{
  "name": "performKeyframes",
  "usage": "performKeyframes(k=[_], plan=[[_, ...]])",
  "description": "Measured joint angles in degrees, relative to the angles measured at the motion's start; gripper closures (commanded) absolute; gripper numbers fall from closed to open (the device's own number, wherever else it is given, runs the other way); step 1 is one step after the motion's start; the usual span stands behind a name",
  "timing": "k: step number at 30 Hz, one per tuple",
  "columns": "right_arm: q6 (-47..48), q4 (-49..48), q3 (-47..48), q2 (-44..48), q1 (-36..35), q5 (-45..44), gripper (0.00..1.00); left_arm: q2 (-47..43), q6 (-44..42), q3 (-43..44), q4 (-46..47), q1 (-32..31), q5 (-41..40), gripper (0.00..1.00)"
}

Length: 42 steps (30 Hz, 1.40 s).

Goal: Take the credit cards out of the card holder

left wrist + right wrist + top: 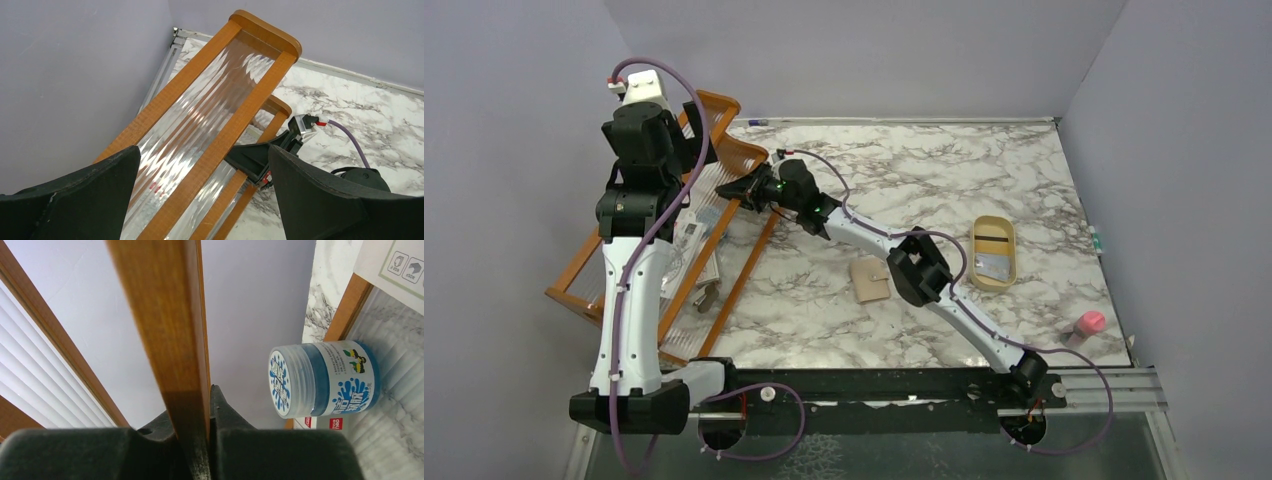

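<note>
The card holder (870,280) is a flat tan piece lying shut on the marble table near the middle, with no gripper near it. A greyish flat piece with a dark band, apparently one of the credit cards (992,262), lies in the oval tan tray (1012,250) to its right. My right gripper (742,187) (200,440) reaches to the far left and is shut on a rail of the orange wooden frame (165,315). High above that frame's upper end my left gripper (204,149) hangs open with nothing between its fingers.
The wooden frame (724,105) with ribbed clear shelves leans tilted at the left edge. White printed packets (694,232) and a blue-and-white jar (325,380) lie on its shelves. A pink-capped item (1088,322) stands at the front right. Walls close in the back and both sides.
</note>
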State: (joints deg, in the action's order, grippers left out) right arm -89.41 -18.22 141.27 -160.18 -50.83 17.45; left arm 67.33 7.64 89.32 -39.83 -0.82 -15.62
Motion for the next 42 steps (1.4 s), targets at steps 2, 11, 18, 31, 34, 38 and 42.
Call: performKeyframes(k=[2,11,18,31,34,38,42], plan=[[0.00,0.02,0.00,-0.02,-0.02,-0.17,0.99,-0.28,0.00,-0.20,0.02,0.00,0.00,0.01],[-0.15,-0.55,-6.88,4.22,-0.04,-3.82,0.99,-1.18,0.09,-0.33,0.04,0.00,0.48,0.01],[-0.72,-0.68,-20.44,13.00,0.48,-7.19,0.99,-2.01,0.22,-0.28,0.02,0.00,1.29,0.01],[-3.26,-14.25,-48.94,28.11,9.14,-12.83,0.99,-2.19,0.26,0.61,-0.07,-0.72,3.80,0.01],[-3.80,-16.85,-53.27,30.29,12.59,-14.86,0.99,-2.12,0.28,1.66,-0.04,-1.09,4.31,0.01],[-4.76,-18.78,-57.29,32.50,16.87,-18.32,0.99,-2.12,0.24,2.29,0.61,-1.20,4.52,0.01],[-5.33,-19.93,-59.41,33.62,20.44,-21.27,0.99,-1.73,0.17,2.29,0.87,-1.66,4.57,0.01]])
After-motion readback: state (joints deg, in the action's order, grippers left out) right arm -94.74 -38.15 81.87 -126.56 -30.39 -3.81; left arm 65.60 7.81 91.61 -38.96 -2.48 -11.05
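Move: Between the right fingers is a wooden rail of the rack, whose middle lies some 12 cm left of that hand, 10 cm nearer the base and a little below. Clear table waits about 29 cm to the hand's right and 13 cm ahead, 15 cm down; the card holder is roughly 32 cm right and 20 cm back. From the left hand that clear table lies some 40 cm right, 18 cm ahead and far below. Keeping its pinch on the rail, the right hand hauls the rack almost level to the right, slowly at first, then faster and also forward: about 29 cm right and 14 cm forward, past the far side of the card holder, while turning some 40 degrees clockwise. The left hand, open and empty, drifts a few centimetres up and right. ##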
